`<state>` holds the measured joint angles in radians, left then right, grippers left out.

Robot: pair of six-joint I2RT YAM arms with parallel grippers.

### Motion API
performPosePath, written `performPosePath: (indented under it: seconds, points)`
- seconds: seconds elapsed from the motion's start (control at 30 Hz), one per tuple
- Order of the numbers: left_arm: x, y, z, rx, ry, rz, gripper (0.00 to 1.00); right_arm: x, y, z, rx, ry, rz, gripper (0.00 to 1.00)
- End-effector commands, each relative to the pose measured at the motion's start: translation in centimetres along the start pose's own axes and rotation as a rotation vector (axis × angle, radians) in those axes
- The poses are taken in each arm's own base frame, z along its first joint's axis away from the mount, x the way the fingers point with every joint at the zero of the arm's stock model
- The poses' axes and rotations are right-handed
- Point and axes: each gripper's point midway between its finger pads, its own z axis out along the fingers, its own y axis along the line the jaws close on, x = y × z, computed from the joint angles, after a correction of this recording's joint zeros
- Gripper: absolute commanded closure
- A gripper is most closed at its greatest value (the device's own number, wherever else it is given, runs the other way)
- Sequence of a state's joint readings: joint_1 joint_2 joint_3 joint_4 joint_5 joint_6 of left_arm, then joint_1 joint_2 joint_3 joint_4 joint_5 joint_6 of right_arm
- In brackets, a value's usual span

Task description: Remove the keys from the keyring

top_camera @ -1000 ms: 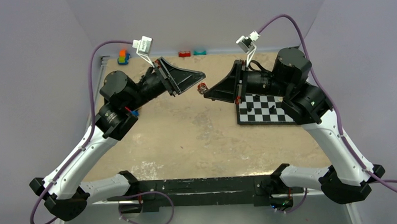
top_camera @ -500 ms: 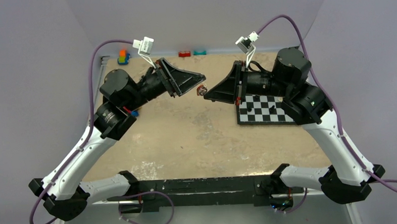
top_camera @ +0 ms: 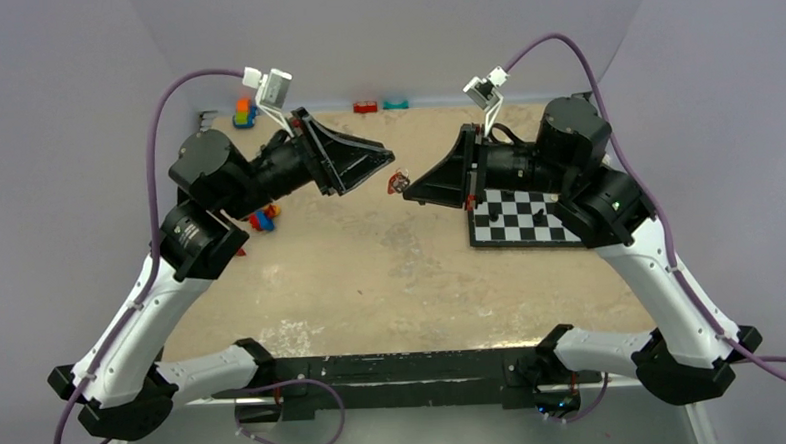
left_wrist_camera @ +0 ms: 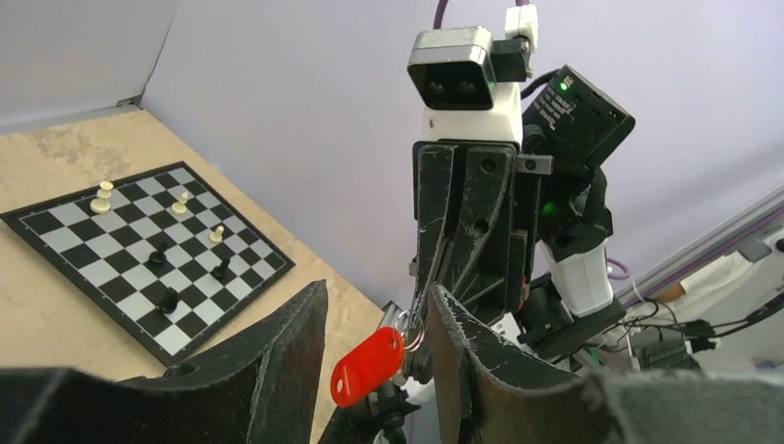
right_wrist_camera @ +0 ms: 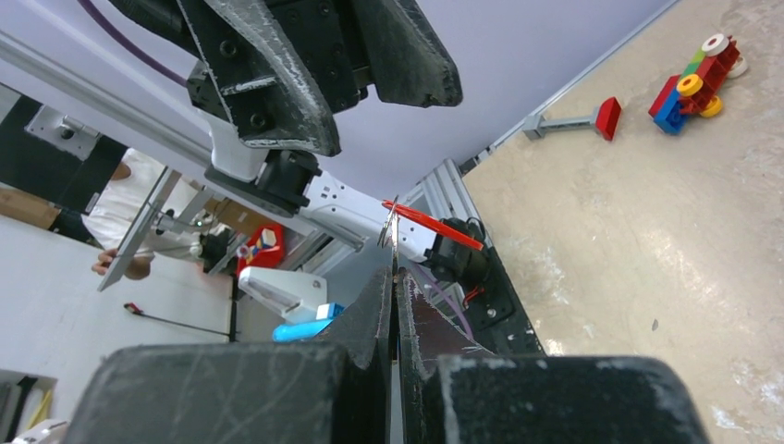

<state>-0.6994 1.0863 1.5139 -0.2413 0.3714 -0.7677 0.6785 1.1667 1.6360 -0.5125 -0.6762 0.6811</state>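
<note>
The keys show as a bright-red plastic piece (left_wrist_camera: 368, 365) hanging from the thin silvery keyring (left_wrist_camera: 411, 326), in mid-air above the middle of the table (top_camera: 397, 182). My right gripper (top_camera: 409, 192) is shut on the keyring (right_wrist_camera: 392, 222), its tips (right_wrist_camera: 393, 273) pressed together, and the red piece (right_wrist_camera: 433, 225) shows edge-on just past them. My left gripper (left_wrist_camera: 377, 289) faces it with its jaws open. The red piece hangs in the gap between the fingers, nearer the left-hand finger. In the top view the left gripper (top_camera: 391, 168) sits just left of the keys.
A chessboard (top_camera: 524, 221) with a few pieces lies under the right arm. Toy bricks (top_camera: 261, 220) sit by the left arm. A coloured stack (top_camera: 243, 112), a red brick (top_camera: 366, 107) and a teal one (top_camera: 396, 104) line the back wall. A grey bar with red end (right_wrist_camera: 573, 118) lies on the table.
My left gripper has opened and let go. The left arm has drawn back to the left, uncovering the toy bricks. The right gripper still holds the keyring in place.
</note>
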Motion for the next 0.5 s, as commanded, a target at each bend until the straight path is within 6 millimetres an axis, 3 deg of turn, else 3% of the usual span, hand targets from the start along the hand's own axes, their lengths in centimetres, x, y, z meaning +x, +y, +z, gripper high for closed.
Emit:
performPosePath:
  seconds: [0.0, 0.33, 0.47]
  points:
    - [-1.0, -2.1, -1.4, 0.056, 0.018, 0.116, 0.52, 0.2, 1.3, -0.8, -0.035, 0.001, -0.027, 1.00]
    - [0.6, -4.4, -3.2, 0.185, 0.241, 0.362, 0.54, 1.3, 0.9, -1.3, -0.016, 0.043, -0.041, 1.00]
    - [1.5, -6.1, -4.3, 0.323, 0.317, 0.414, 0.55, 1.8, 0.8, -1.4, -0.021, 0.069, -0.051, 1.00]
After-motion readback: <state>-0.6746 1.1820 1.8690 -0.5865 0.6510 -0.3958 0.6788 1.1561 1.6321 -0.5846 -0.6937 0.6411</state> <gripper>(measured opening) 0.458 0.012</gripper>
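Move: From the open, empty left hand, the keyring lies roughly 5 cm back, 2 cm to its right and about 3 cm lower. Its red fob is around 5 cm back, 1 cm right and 4 cm below that hand, and the right gripper's shut tips are some 7 cm back, 4 cm right and 4 cm below. From the right hand, which already holds the keys, the ring is some 2 cm ahead, 3 cm left and barely 1 cm higher. Draw the left gripper back about 5 cm while lifting it some 3 cm, fingers still half open and clear of the keys. As it goes, roll it clockwise as seen looking out along its fingers by close to 20 degrees and swing the tips clockwise, so they point more squarely to the right. Keep the right fingers shut on the keys and ease that hand down about a centimetre. ##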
